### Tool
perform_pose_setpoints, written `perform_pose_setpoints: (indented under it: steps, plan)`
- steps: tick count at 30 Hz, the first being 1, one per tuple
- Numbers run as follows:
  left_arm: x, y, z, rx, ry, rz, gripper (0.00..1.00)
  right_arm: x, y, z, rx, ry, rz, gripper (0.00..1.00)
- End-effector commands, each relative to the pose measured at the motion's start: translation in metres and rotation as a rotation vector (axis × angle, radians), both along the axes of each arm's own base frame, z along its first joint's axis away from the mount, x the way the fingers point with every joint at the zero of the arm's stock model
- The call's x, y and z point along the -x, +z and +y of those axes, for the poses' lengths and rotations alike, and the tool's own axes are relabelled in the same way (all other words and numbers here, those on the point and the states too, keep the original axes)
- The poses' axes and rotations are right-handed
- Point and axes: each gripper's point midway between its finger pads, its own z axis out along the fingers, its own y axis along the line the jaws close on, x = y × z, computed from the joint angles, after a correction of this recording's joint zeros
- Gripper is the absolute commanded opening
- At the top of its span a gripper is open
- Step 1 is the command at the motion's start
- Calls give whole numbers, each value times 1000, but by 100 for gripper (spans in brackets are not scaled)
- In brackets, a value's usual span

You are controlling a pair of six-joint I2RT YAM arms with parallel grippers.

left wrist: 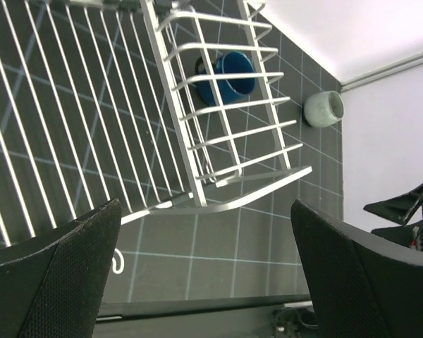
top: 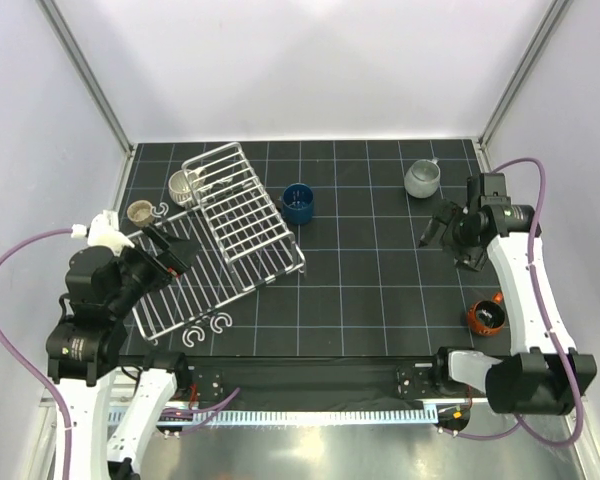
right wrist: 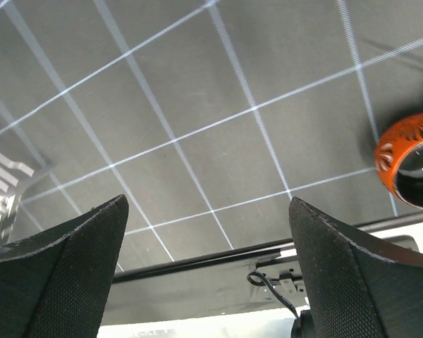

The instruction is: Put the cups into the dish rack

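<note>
The dish rack (top: 242,225) lies left of centre, its flat tray toward me. A cream striped cup (top: 183,186) sits at the raised basket's far left corner. The small tan cup (top: 140,212) stands just left of the rack. The dark blue cup (top: 299,203) (left wrist: 229,76) is right of the basket. A speckled grey cup (top: 422,179) (left wrist: 324,109) stands at the back right, and the orange-red cup (top: 487,317) (right wrist: 409,165) at the near right. My left gripper (top: 165,252) (left wrist: 204,282) hovers open over the flat tray. My right gripper (top: 450,245) (right wrist: 204,282) is open and empty between the grey and orange cups.
White C-shaped hooks lie by the tray's near edge (top: 193,337) (top: 220,322), and one (top: 161,209) beside the tan cup. The black grid mat (top: 370,290) ends at a metal rail (top: 310,415) near the arm bases. White walls enclose the back and sides.
</note>
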Motion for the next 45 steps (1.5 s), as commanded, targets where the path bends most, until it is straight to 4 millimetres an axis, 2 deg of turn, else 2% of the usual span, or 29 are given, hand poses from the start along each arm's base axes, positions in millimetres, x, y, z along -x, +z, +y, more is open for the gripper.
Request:
perform_pose_setpoints:
  steps: [1,4,9,13,17,20,21,25,34,36,45]
  plan:
    - [-5,15,11,-143,-17,-59,100,-11,10,-22,36,-112,-17,93]
    - [-11,9,16,-205,-29,-6,100,-14,8,-45,67,-232,11,91]
    - [-22,6,11,-279,-121,36,100,17,-3,-83,78,-455,76,88]
    - [-25,17,9,-312,-158,0,100,43,-17,-113,180,-560,148,88]
    - [-24,14,14,-344,-153,19,100,57,-30,-128,180,-693,184,86]
    - [-28,18,11,-347,-170,5,100,63,-35,-135,180,-772,167,80]
    - [-29,20,8,-343,-185,-6,100,66,-33,-136,188,-797,152,79]
    - [-34,20,1,-350,-216,-12,100,82,-53,-133,192,-859,215,74]
    - [-38,25,-5,-340,-235,-29,100,80,-88,-140,191,-856,236,70]
    - [-38,27,-6,-332,-239,-32,100,65,-90,-146,189,-820,191,68]
    - [-39,33,-8,-319,-238,-41,100,41,-105,-152,172,-746,189,65]
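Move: The orange mug is low and to the right of my open, empty right hand: about 16 cm right, 9 cm back and 15 cm below. From that hand, the grey mug is about 26 cm ahead and 6 cm right, and the blue mug about 19 cm ahead and 28 cm left, both some 15 cm lower. From my left hand, over the rack, the orange mug is about 68 cm right, 4 cm back and 26 cm below. I swing my right hand about 14 cm right and sink it some 11 cm towards the orange mug, first drawing back about 9 cm, then easing 3 cm forward. On the way I turn it about 45 degrees clockwise, tip the fingers steeper down and narrow them to roughly two thirds open. My left hand, still open and empty, edges forward over the rack and rolls its left side up. ##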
